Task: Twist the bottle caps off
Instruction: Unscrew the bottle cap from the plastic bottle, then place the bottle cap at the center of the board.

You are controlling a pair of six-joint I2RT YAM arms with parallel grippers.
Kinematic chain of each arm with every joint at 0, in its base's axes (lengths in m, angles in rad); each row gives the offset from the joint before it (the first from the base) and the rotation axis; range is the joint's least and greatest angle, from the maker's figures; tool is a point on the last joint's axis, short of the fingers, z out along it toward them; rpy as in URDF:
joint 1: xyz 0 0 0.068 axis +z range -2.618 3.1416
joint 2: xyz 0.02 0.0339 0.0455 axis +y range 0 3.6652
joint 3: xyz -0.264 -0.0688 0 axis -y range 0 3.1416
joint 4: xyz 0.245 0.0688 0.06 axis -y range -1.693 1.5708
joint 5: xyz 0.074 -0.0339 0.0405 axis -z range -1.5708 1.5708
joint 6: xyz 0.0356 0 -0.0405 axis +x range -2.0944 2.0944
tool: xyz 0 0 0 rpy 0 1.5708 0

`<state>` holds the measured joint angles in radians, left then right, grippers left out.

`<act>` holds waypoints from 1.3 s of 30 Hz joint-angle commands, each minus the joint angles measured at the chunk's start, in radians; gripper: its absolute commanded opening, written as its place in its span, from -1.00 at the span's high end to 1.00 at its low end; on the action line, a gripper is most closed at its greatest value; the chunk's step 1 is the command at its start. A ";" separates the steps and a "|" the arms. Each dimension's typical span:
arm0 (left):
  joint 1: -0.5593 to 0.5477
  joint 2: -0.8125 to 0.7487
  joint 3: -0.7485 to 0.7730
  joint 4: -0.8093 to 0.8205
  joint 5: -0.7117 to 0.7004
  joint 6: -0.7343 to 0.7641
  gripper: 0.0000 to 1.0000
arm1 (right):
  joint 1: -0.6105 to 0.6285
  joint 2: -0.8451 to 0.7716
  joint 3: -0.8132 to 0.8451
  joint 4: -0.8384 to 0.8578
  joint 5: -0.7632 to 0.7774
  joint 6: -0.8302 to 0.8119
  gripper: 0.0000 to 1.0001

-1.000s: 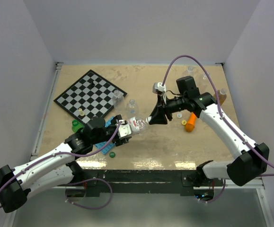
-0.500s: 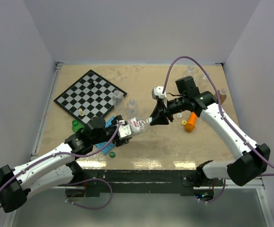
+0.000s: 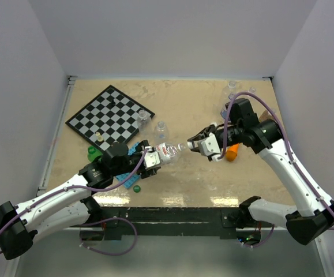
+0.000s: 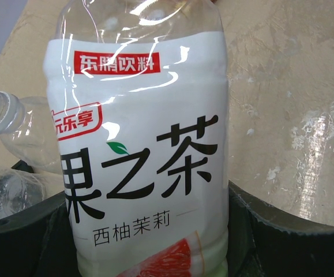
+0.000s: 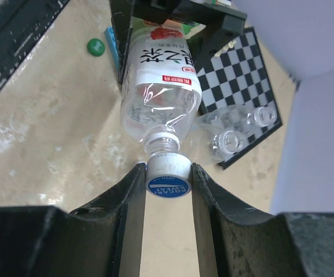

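A clear bottle with a white label (image 3: pixel 168 150) is held tilted, neck end up, above the table. My left gripper (image 3: pixel 153 157) is shut on its labelled body (image 4: pixel 141 144), with a dark finger (image 4: pixel 282 242) on each side. The bottle cap (image 5: pixel 168 176), white with a blue top, sits just off the end of the neck. My right gripper (image 5: pixel 168 179) is shut on the cap, one finger pressed against each side. In the top view the right gripper (image 3: pixel 196 144) is just to the right of the bottle's mouth.
A chessboard (image 3: pixel 110 115) lies at the back left, with empty clear bottles (image 3: pixel 143 117) at its near edge. An orange carrot toy (image 3: pixel 232 152) lies under the right arm. A loose green cap (image 3: pixel 136 187) and blue pieces (image 3: pixel 133 150) lie near the left gripper.
The right gripper has closed on the bottle's cap and its wrist has turned, with the forearm swinging out to the right. The left arm and the bottle have stayed put.
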<state>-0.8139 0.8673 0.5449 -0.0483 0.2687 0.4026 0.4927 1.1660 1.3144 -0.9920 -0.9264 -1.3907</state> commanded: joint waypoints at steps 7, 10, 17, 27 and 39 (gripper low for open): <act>0.001 -0.007 0.006 0.027 0.023 -0.016 1.00 | 0.006 -0.009 -0.026 -0.089 0.043 -0.482 1.00; 0.001 -0.007 0.006 0.028 0.026 -0.015 1.00 | 0.006 -0.017 -0.027 -0.089 0.047 -0.488 1.00; 0.001 -0.011 0.006 0.027 0.023 -0.016 1.00 | -0.012 -0.061 -0.058 -0.042 0.002 -0.374 1.00; 0.001 -0.014 0.007 0.027 0.024 -0.016 1.00 | -0.051 -0.186 -0.204 0.226 0.093 0.057 1.00; 0.001 -0.020 0.009 0.025 0.020 -0.018 1.00 | -0.085 -0.128 -0.276 0.495 0.311 0.622 0.95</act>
<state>-0.8139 0.8673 0.5449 -0.0483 0.2760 0.4026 0.4240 1.0096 1.0409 -0.6079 -0.6846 -0.9619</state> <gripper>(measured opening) 0.749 0.360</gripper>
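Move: The right fingers already pinch the bottle cap, right at the hand point, still on its neck. From them the plastic bottle's middle lies about 10 cm left, 2 cm back and 4 cm lower. An open clear bottle stands some 12 cm left, 6 cm ahead and 15 cm below; the orange bat lies about 18 cm right, 7 cm ahead and 22 cm below. From the left hand the cap is roughly 14 cm right, 3 cm ahead and 8 cm up. Counter-clockwise, looking onto the cap from the right hand's side, the right fingers twist the pinched cap some 20 degrees further about the neck's axis, sinking about 1 cm. Keeping their grip, they draw it away from the mouth, first right about 3 cm, then swinging forward about 4 cm and slightly down as the hand yaws clockwise. The left hand holds the bottle still. ##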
